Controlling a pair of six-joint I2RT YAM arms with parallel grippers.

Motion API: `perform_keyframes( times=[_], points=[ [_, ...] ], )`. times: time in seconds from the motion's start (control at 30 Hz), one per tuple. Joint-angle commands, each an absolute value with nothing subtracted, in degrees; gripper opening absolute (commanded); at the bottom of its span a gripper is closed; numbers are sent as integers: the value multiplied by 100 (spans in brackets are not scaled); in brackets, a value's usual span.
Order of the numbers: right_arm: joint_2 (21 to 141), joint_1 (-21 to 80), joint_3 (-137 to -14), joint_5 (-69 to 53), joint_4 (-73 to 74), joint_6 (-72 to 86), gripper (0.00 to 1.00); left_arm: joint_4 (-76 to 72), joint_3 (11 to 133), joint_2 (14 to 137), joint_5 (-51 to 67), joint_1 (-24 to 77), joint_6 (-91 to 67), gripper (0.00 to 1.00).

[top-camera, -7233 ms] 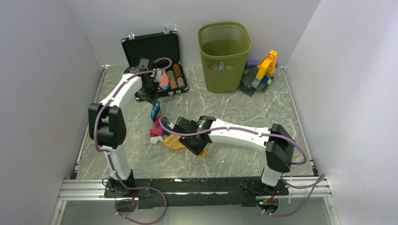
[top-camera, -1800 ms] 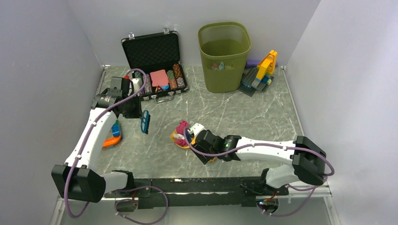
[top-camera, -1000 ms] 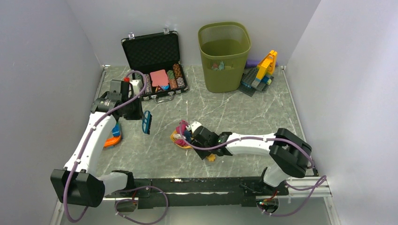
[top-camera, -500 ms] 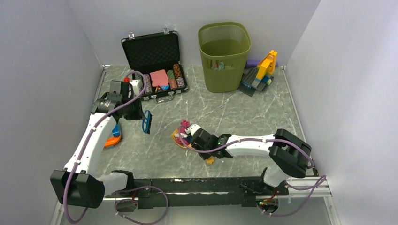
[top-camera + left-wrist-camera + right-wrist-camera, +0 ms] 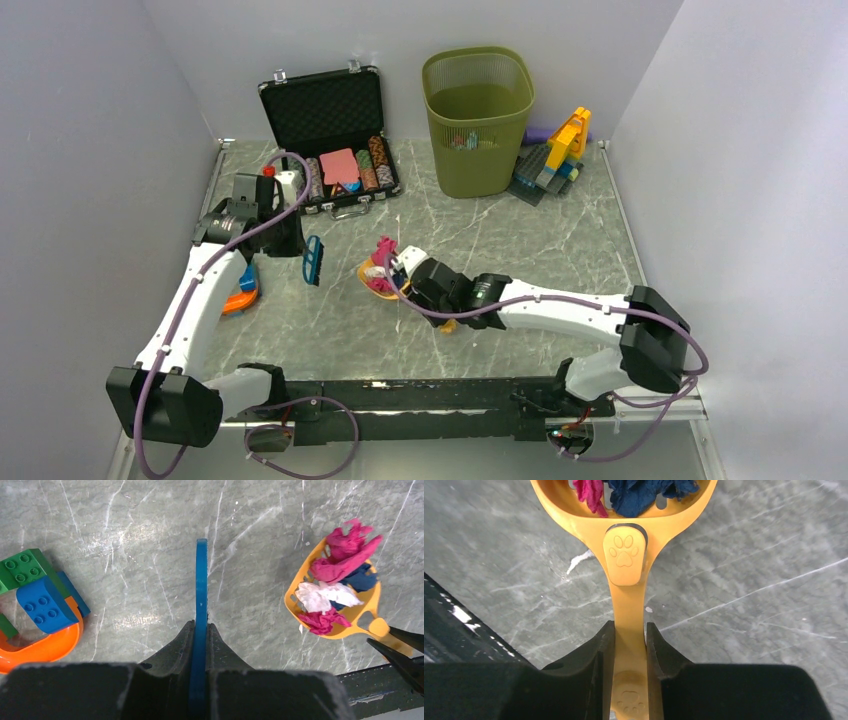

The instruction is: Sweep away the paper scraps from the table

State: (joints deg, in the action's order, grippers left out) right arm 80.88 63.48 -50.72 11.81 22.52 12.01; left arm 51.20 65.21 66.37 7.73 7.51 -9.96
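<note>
Pink, white and navy paper scraps [image 5: 384, 268] [image 5: 336, 566] lie heaped in a yellow scoop [image 5: 371, 285] [image 5: 292, 596] on the table [image 5: 540, 250], left of centre. My right gripper [image 5: 424, 281] [image 5: 626, 628] is shut on the scoop's paw-print handle [image 5: 625, 602]. One tiny white scrap [image 5: 579, 561] lies on the marble beside the scoop's neck. My left gripper [image 5: 292, 241] [image 5: 200, 626] is shut on a thin blue brush [image 5: 313, 261] [image 5: 201, 580], held edge-on to the left of the scoop and apart from it.
An open poker-chip case [image 5: 335, 125] and a green mesh bin [image 5: 478, 120] stand at the back. Toy bricks sit at the back right [image 5: 555, 155] and under my left arm [image 5: 243, 290] [image 5: 40, 597]. A metal rail [image 5: 400, 395] runs along the near edge.
My right gripper has kept its hold on the scoop's handle, and the scoop with its scraps has shifted slightly back. The left arm and brush have moved up and to the left.
</note>
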Motion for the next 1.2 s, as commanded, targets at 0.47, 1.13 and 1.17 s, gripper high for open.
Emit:
perform_keyframes(
  times=[0.47, 1.13, 1.17],
  points=[
    [8893, 5211, -9195, 782, 4587, 604, 0, 4937, 6287, 6321, 843, 725, -1034, 0],
    [10927, 2997, -13350, -1448, 5116, 1403, 0, 4865, 5902, 5933, 1106, 729, -1121, 0],
    [10906, 2871, -13265, -1704, 4922, 1565, 0, 4861, 5888, 5918, 1106, 729, -1125, 0]
  ],
)
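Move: The right hand, gripping the loaded scoop by its handle, has the green basket about 30 cm ahead and 11 cm to its right, its middle some 4 cm higher than the hand. The chip case lies roughly 28 cm ahead and 18 cm left, about 5 cm below; the toy digger is some 29 cm ahead and 29 cm right, slightly lower. From the left hand the basket is about 19 cm ahead, 35 cm right and 7 cm lower. Still pinching the yellow scoop's handle, the right hand carries the scraps up some 27 cm and forward about 22 cm towards the green basket, climbing first and then reaching out as it rises. The wrist rolls left side up by over 20 degrees and turns slightly clockwise. The left hand keeps hold of the blue brush and eases back about 2 cm, sinking a little. ##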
